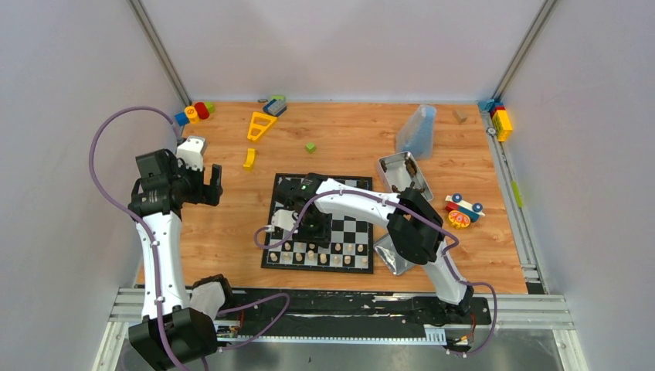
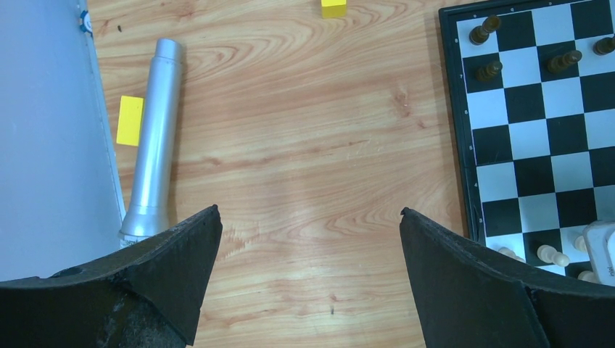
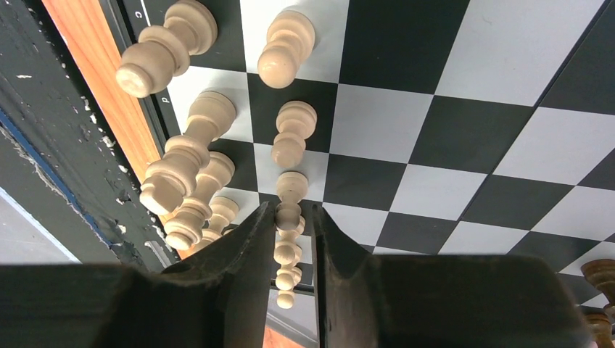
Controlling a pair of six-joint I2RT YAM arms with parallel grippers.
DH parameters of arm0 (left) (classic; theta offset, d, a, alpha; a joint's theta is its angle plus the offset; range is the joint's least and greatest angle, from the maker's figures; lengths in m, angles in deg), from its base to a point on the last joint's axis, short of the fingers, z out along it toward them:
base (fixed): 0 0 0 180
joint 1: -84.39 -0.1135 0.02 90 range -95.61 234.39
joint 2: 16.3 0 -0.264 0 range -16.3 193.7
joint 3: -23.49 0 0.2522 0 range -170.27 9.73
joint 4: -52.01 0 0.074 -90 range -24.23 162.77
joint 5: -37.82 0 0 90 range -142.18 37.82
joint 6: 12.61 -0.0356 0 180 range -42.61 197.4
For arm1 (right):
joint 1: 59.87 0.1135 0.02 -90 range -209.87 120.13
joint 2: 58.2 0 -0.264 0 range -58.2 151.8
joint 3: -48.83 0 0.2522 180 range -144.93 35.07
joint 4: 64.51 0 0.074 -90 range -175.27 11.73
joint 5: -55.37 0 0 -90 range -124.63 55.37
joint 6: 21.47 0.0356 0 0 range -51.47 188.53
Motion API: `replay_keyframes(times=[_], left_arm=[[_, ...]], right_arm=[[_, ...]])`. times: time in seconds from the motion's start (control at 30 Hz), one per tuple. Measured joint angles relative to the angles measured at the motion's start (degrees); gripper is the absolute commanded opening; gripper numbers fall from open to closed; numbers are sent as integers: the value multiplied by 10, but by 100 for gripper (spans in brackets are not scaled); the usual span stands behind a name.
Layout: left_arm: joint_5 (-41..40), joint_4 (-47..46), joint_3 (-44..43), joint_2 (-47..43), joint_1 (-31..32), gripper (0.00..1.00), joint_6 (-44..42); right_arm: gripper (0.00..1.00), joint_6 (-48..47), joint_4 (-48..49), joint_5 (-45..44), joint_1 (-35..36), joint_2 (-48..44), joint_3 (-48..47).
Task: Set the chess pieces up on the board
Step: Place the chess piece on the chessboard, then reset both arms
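The board (image 1: pixel 351 232) lies mid-table, with cream chess pieces (image 1: pixel 324 253) lined along its two near rows. Dark pieces (image 2: pixel 489 70) stand at its far corner in the left wrist view. My right gripper (image 3: pixel 291 210) is low over the cream pawn row. Its jaws stand narrowly apart on either side of one cream pawn (image 3: pixel 289 216) that stands on its square, with a thin gap at the right finger. My left gripper (image 1: pixel 214 185) hangs wide open over bare wood (image 2: pixel 310 212), left of the board (image 2: pixel 537 145), with nothing between its fingers.
A silver tube (image 2: pixel 156 138) and a yellow block (image 2: pixel 130 119) lie by the left wall. Metal trays (image 1: pixel 403 171) (image 1: pixel 394 255) sit right of the board. A clear bluish container (image 1: pixel 417 131), toy blocks (image 1: pixel 195 113), a yellow triangle (image 1: pixel 260 125) and a green cube (image 1: pixel 310 147) lie behind.
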Motion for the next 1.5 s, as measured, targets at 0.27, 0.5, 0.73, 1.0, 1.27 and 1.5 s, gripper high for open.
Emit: replay_keyframes(times=[0.27, 0.5, 0.73, 1.0, 1.27, 1.5], left_arm=[[0, 0, 0, 0, 0, 100, -3], [0, 0, 0, 0, 0, 100, -9], [20, -1, 0, 0, 0, 100, -14], [89, -36, 5, -2, 0, 100, -4], [149, -134, 42, -20, 0, 100, 40], [162, -211, 50, -27, 0, 100, 59]], right_arm=[[36, 2, 0, 0, 0, 0, -5], [39, 8, 1, 0, 0, 0, -16], [41, 16, 1, 12, -9, -25, -27], [49, 26, 14, 35, -73, -141, -28], [58, 48, 99, 71, -231, -295, 57], [69, 97, 202, 114, -396, -429, 191]])
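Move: The white pawn just set down stands between the right fingertips, its middle about 1 cm below the hand. The box of dark pieces is some 20 cm ahead and 21 cm right of that hand, 2 cm lower; the emptied metal tray is about 20 cm right, 1 cm ahead and 4 cm down. The nearest dark piece on that side of the board stands roughly 16 cm ahead, 7 cm right. From the left hand the box is about 8 cm ahead, 45 cm right and 16 cm below. Spread the right fingers clear of the white pawn, lift straight off, then sweep up about 19 cm while swinging forward and right across the board towards the box of dark pieces, still opening. Turn the wrist some 40 degrees clockwise and tilt the fingertips forward and left. Late on, raise the open left gripper about 5 cm, easing it forward and right and tipping it up. ##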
